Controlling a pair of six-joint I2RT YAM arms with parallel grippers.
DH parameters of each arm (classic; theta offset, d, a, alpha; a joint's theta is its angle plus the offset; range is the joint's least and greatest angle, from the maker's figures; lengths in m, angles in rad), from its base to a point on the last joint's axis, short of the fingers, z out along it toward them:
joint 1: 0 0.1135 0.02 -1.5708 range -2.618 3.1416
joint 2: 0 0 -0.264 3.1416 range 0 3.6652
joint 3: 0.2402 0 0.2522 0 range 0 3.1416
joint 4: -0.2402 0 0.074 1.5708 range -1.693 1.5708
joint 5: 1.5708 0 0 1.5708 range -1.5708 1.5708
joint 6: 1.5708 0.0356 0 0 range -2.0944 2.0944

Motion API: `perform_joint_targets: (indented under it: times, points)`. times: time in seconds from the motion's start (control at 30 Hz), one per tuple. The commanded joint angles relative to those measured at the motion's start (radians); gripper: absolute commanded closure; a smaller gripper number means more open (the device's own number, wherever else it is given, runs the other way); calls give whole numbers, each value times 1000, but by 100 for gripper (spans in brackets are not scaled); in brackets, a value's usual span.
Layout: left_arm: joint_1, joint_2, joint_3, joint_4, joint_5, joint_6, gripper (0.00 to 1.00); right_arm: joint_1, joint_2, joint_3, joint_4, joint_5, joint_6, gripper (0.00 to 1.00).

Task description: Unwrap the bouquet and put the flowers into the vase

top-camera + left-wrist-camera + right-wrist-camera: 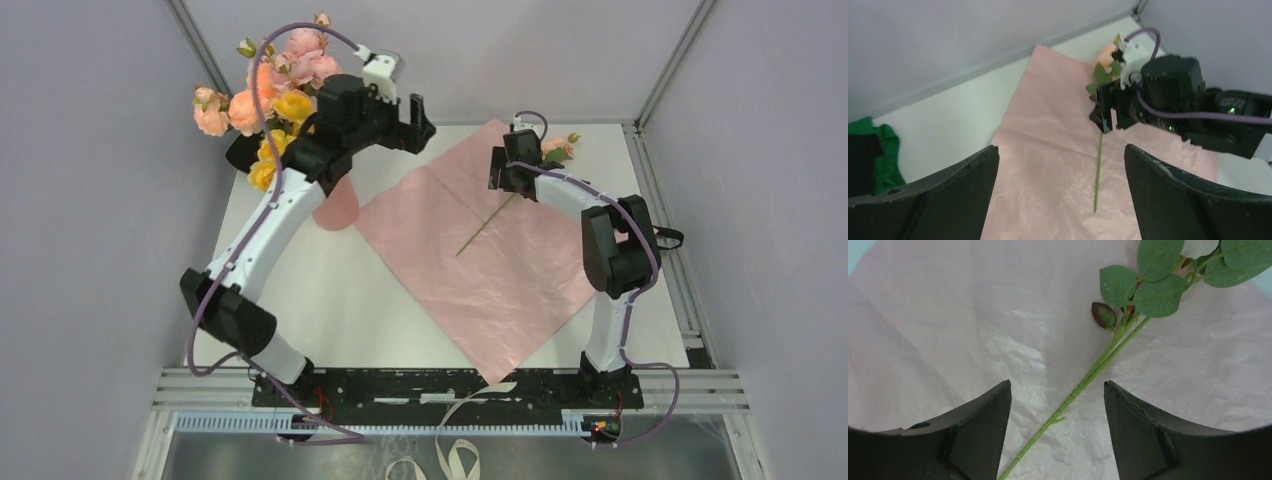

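Note:
The bouquet's pink paper lies spread flat on the table. One flower lies on it, with its peach head at the back right and its green stem running toward the middle. My right gripper hangs low over that stem, open, one finger on each side and neither touching it. The other flowers, peach, pink and yellow, rise at the back left behind my left arm. The salmon-pink vase shows partly beneath that arm. My left gripper is raised above the paper, open and empty.
A black and green cloth lump sits at the back left by the wall, also in the left wrist view. Grey walls enclose the table on three sides. A white strap hangs below the near rail.

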Motion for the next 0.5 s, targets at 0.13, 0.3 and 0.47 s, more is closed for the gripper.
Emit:
perform_joint_targets:
  times: [0.13,0.3,0.47]
  points:
    - [-89,165,53,-96,-73,148,0,-4,69,71,-5,14,56,27]
    - [-97,189,57,-83,-27,138,0,-16,124,93,-23,25,72,28]
    - [-117,264,59,-75,-8,133,0,-32,137,69,4,22,89,29]
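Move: The rose stem I want is about 4 cm ahead of my right hand, 3 cm to its right and 7 cm below. The rose heads lie some 11 cm ahead and 13 cm right of that hand, the stem's cut end about 18 cm back and 10 cm left. From my left hand the stem is roughly 13 cm ahead, 27 cm right and 36 cm below; the vase stands about 18 cm left and 2 cm ahead, its middle 25 cm below. I sink my right hand steadily about 4 cm towards the rose stem, fingers part-open and still clear above it. My left hand, empty and wide open, drops some 11 cm over the paper and swings about 5 cm right towards the stem, tipping its fingers further down by 15 to 20 degrees, then holds there. ##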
